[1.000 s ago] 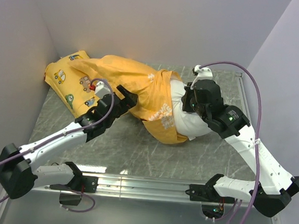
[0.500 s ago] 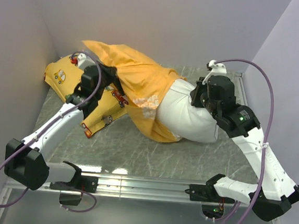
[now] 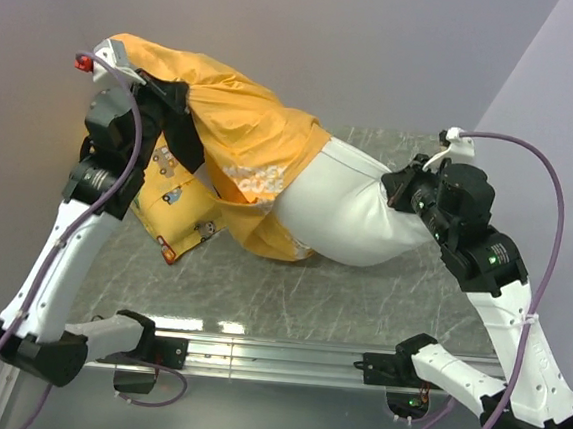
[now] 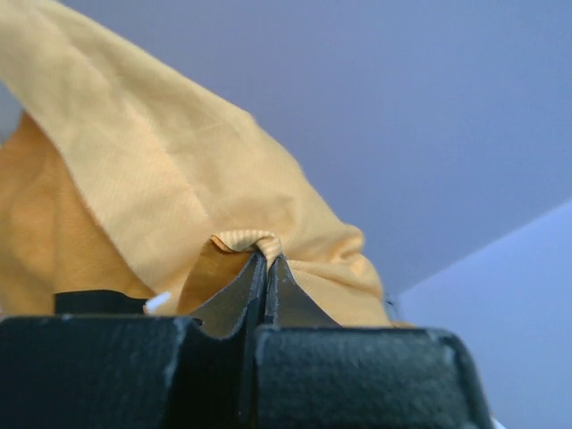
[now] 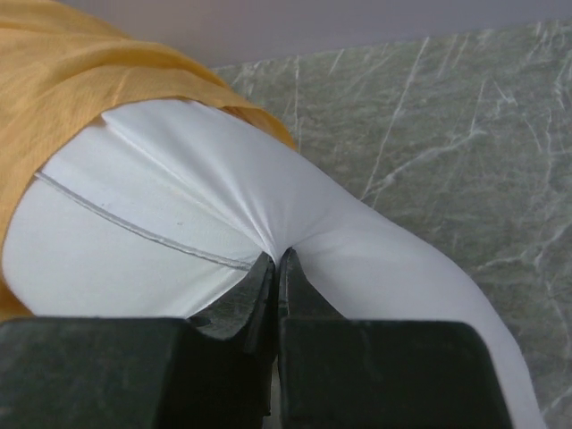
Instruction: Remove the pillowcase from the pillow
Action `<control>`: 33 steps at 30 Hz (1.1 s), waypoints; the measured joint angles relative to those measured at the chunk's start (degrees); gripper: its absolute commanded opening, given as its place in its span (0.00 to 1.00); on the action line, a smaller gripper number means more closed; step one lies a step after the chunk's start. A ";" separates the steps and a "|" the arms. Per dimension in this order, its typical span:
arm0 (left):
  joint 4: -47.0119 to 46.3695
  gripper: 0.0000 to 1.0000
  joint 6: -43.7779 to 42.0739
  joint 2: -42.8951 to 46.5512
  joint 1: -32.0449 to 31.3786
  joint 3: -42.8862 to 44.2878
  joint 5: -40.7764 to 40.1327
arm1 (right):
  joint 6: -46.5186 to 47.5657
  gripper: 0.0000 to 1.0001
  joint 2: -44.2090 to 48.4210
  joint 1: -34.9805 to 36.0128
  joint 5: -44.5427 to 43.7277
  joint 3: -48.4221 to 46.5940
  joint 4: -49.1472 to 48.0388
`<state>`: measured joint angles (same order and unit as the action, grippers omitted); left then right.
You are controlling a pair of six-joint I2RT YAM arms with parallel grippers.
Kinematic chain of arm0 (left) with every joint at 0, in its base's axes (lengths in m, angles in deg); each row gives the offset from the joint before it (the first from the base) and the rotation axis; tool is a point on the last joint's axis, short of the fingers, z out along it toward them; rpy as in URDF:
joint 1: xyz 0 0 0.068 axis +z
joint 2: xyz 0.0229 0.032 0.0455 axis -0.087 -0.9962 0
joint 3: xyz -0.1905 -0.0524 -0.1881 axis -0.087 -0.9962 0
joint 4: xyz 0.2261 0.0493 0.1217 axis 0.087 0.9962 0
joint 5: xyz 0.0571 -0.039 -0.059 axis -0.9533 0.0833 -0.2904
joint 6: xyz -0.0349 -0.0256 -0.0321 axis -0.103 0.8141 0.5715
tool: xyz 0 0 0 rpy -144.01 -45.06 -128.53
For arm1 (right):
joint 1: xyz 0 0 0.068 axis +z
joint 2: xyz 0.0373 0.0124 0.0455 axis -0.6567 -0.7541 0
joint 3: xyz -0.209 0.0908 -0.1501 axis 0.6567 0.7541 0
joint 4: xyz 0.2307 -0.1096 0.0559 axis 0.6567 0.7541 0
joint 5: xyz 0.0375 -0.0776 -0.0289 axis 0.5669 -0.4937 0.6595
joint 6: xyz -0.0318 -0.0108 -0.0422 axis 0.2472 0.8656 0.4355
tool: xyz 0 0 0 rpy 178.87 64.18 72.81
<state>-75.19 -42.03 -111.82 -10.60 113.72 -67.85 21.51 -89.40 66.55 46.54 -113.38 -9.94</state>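
Note:
The orange pillowcase (image 3: 248, 136) still covers the left end of the white pillow (image 3: 342, 209), which is held up above the marbled table. My left gripper (image 3: 167, 92) is raised high at the back left, shut on a fold of the pillowcase (image 4: 161, 179), which bunches between the fingertips of this gripper (image 4: 266, 257). My right gripper (image 3: 397, 189) is shut on the pillow's bare right end; the white fabric (image 5: 179, 197) puckers into the closed tips of the right gripper (image 5: 277, 257). The pillowcase's open hem (image 5: 80, 80) rests over the pillow's far part.
A smaller yellow cushion (image 3: 181, 213) printed with little vehicles lies under the lifted pillowcase at the left. Grey walls close in at the back and both sides. The table's (image 3: 359, 301) front strip meets the metal rail (image 3: 274, 354) holding the arm bases.
The left gripper shut on the pillowcase and carried it up and to the back left. The right gripper drew the pillow rightward. More white pillow now shows.

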 measured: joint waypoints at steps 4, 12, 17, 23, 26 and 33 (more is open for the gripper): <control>3.56 0.01 -3.82 5.05 -8.74 1.27 -4.37 | 0.04 0.00 -0.22 -1.38 0.44 4.20 -0.81; 5.22 0.21 -6.49 7.02 -16.94 -7.63 -12.87 | 0.87 0.11 -20.63 -2.34 1.75 7.19 -9.94; 2.62 0.31 -9.11 -4.50 -15.52 -3.93 -15.78 | 1.97 0.68 -35.47 -4.98 0.66 1.33 -16.61; 1.05 0.35 -9.09 -11.78 -10.10 -3.15 -13.57 | 2.69 0.86 -33.16 -6.10 -1.88 -3.06 -13.11; 0.46 0.37 -8.70 -13.64 -7.85 -3.30 -12.04 | 2.71 0.88 -27.87 -5.33 -2.05 -5.29 -11.32; -0.44 0.48 -8.13 -18.51 -7.34 -3.48 -7.82 | 1.22 0.90 -9.86 3.61 -6.49 3.96 -14.10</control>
<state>-75.63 -50.16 -130.33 -17.95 110.24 -75.68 22.73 -99.26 70.15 40.05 -109.42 -24.04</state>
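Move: The left hand holds one end of the orange pillowcase, whose middle hangs about 3 cm back, 14 cm right and 26 cm below. From that hand the white pillow lies some 8 cm back, 40 cm right and 32 cm down. The right hand grips the pillow's end; the pillow's middle is about level ahead, 12 cm left and 18 cm below, the pillowcase's middle 6 cm ahead, 32 cm left and 18 cm lower. Left swings back, then forward-down about 18 cm, freeing the pillowcase; right plunges forward-down, frees the pillow, rises back. ##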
